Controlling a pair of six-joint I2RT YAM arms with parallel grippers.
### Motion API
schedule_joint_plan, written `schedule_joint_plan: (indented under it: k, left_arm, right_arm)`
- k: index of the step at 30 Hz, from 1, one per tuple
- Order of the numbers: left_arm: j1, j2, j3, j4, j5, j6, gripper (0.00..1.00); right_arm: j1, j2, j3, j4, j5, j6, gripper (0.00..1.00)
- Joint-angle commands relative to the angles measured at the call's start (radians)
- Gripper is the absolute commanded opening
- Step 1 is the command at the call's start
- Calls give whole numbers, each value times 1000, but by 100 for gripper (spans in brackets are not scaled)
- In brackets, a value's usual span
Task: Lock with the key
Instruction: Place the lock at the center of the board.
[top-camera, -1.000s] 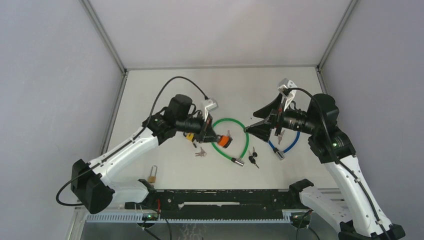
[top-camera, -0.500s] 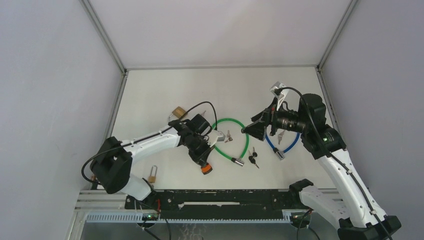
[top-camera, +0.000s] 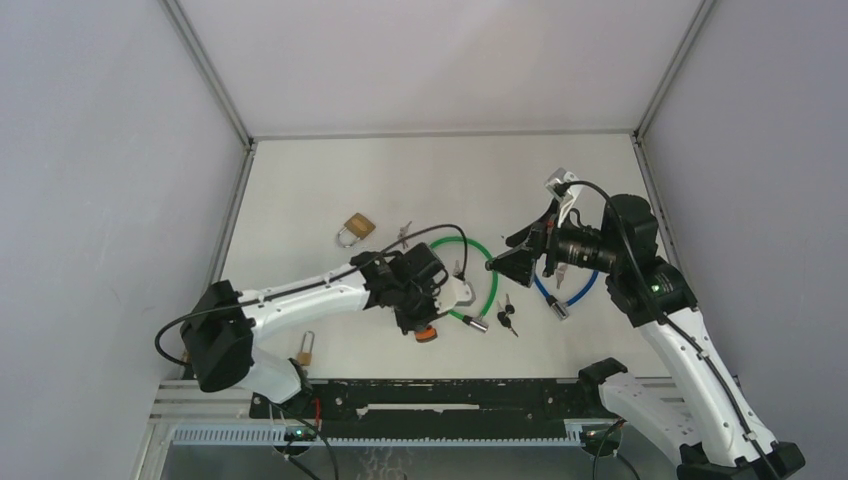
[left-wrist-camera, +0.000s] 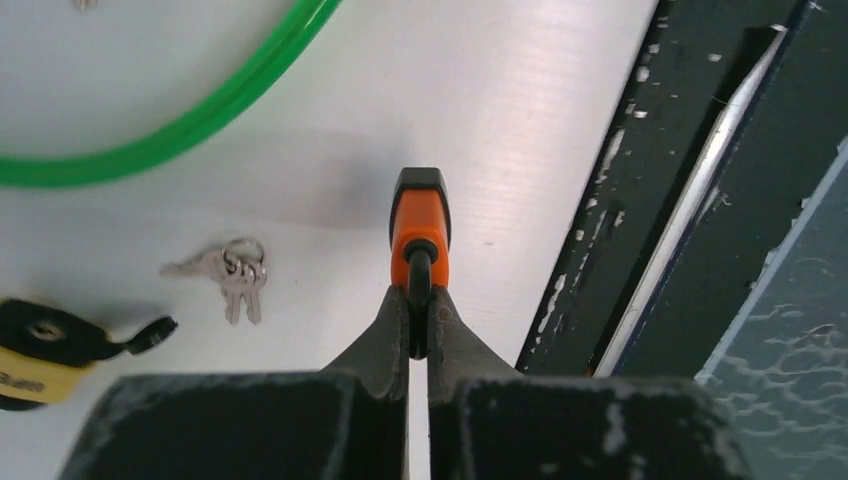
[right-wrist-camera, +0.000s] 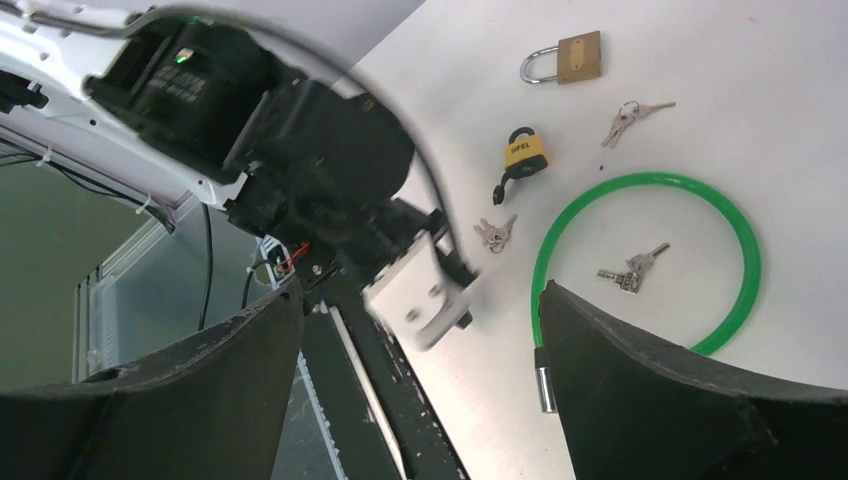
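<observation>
The orange padlock (top-camera: 427, 335) hangs near the table's front edge. My left gripper (top-camera: 422, 322) is shut on its black shackle. In the left wrist view the orange padlock (left-wrist-camera: 420, 222) sticks out beyond the closed fingertips of the left gripper (left-wrist-camera: 418, 300). Four silver key bunches lie loose: one (left-wrist-camera: 228, 275) left of the lock, one (top-camera: 457, 270) inside the green cable loop (top-camera: 488, 285), one (top-camera: 403, 233) inside the blue cable loop, one farther back. My right gripper (top-camera: 503, 252) hovers wide open beside the loop. In the right wrist view nothing is between the jaws of the right gripper (right-wrist-camera: 420, 292).
A brass padlock (top-camera: 355, 228) lies at the back left and a small one (top-camera: 304, 348) near the front. A yellow-black padlock (right-wrist-camera: 524, 155) sits by the left arm. Black keys (top-camera: 507, 317) and a blue cable lock (top-camera: 570, 290) lie right of the loop. The black rail (left-wrist-camera: 650, 200) runs along the front edge.
The left arm swung from beside the green loop toward the front edge, carrying the orange padlock. The right gripper shifted slightly lower and stayed open.
</observation>
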Motion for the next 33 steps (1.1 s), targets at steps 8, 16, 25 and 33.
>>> schedule_joint_plan:
  k: [8, 16, 25, 33]
  left_arm:
    - [-111, -65, -11, 102, -80, 51, 0]
    - [-164, 12, -46, 133, -223, 168, 7]
    - [-170, 11, -10, 105, -181, 157, 62]
    - [-63, -121, 198, -97, -105, 108, 100]
  right_arm:
    - [4, -51, 3, -6, 18, -21, 92]
    - [5, -75, 3, -9, 25, -24, 92]
    - [4, -103, 3, -18, 26, -32, 92]
    - [3, -125, 3, -43, 84, -38, 94]
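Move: The left gripper already holds the orange lock by its black shackle; its landing spot lies about 7 cm below the hand and 3 cm to its right, level fore and aft. The key bunch is roughly 5 cm ahead and 3 cm left of the hand, the green cable's metal barrel 2 cm ahead and 12 cm right, the yellow lock some 12 cm ahead and 7 cm left. From the right hand the spot is about 14 cm left, 5 cm back and 29 cm down. Draw the left gripper about 2 cm back and to the right, then bring it forward again while turning the wrist some 15 degrees clockwise and swinging the fingertips forward. Lower the orange lock roughly 3 cm to the bare board, open the fingers wide to free the shackle, and lift off about 3 cm. Ease the open right gripper a couple of centimetres back, right and up, clear of the lock. ##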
